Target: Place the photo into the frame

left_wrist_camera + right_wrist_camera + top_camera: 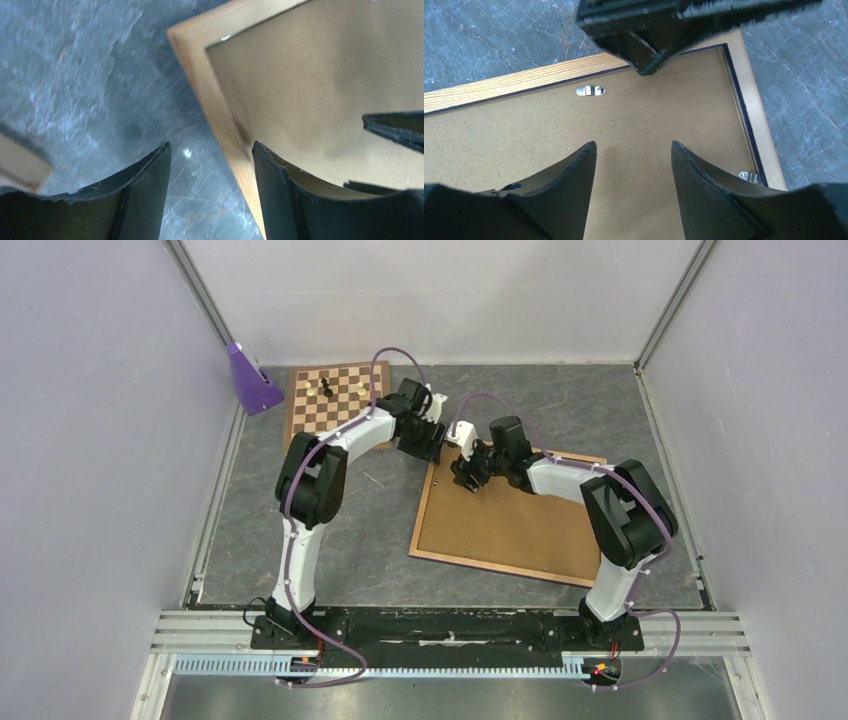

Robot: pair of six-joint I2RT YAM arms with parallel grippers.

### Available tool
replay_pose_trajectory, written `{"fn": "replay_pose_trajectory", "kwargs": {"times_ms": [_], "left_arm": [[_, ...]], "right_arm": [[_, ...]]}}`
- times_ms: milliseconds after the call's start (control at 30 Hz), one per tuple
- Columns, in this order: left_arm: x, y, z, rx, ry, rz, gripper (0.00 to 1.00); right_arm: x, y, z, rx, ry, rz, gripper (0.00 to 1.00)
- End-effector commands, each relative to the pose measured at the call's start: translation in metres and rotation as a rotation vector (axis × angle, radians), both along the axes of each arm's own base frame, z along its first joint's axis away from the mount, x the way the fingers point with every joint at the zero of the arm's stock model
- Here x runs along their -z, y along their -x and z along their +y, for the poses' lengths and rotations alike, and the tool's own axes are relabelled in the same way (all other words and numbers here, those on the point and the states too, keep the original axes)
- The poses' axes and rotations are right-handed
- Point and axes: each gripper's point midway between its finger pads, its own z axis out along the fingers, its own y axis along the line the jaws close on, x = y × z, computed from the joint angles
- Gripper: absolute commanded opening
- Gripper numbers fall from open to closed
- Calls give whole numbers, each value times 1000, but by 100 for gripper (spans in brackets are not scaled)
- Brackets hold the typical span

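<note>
The frame (490,568) lies back up on the table, its light wood rim (200,75) around a plain brown backing board (510,525). No part of the photo is in view. My left gripper (211,145) is open at the frame's far left corner, one finger over the table and the other over the board, with the wood rim between them. My right gripper (633,143) hangs open just above the backing board (649,115) near that same corner, with nothing between its fingers. The two grippers (432,445) (466,476) are close together.
A chessboard (335,395) with a few pieces lies at the back left, just behind the left arm. A purple wedge (250,380) stands beside it at the wall. Small metal clips (591,90) (749,176) sit on the frame's inner edge.
</note>
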Motion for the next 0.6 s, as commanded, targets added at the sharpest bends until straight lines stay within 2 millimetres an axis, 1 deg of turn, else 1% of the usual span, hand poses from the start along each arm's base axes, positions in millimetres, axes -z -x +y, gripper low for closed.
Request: {"fn": "replay_pose_trajectory", "kwargs": {"times_ms": [0, 33, 67, 100, 167, 300, 367, 500, 567], "left_arm": [[-44, 2, 22, -108, 68, -10, 68], [-50, 7, 27, -106, 74, -11, 68], [-48, 15, 33, -103, 67, -1, 68], [-51, 21, 37, -93, 63, -3, 68], [-47, 39, 46, -73, 45, 15, 68], [-47, 69, 55, -37, 54, 40, 68], [-48, 82, 55, -17, 78, 54, 68], [-46, 108, 48, 29, 154, 104, 67], [-45, 114, 45, 31, 187, 110, 67]], "right_arm": [[-2, -8, 8, -11, -2, -43, 59], [-1, -8, 8, -10, -1, -42, 59], [0, -8, 9, -10, -1, -40, 59], [0, -9, 10, -13, -1, -40, 59], [1, -10, 12, -13, -2, -37, 58], [2, -13, 18, -23, -3, -28, 58], [4, -14, 21, -32, 6, -21, 58], [6, -19, 29, -40, 33, -22, 58], [6, -21, 32, -44, 47, -25, 57]]}}
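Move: The metal clip by the frame's left rail lies about 8 cm to the right hand's left, level with it and some 4 cm below; the frame's far-left corner is some 11 cm ahead and 8 cm left. From the already open left hand the left rail's middle is roughly 11 cm back, the clip some 6 cm back and 3 cm right, the far-left corner 6 cm ahead and 3 cm right. Left hand, staying open, backs 10 cm and swings 6 cm left; right sinks 2 cm, then eases clipward left. ##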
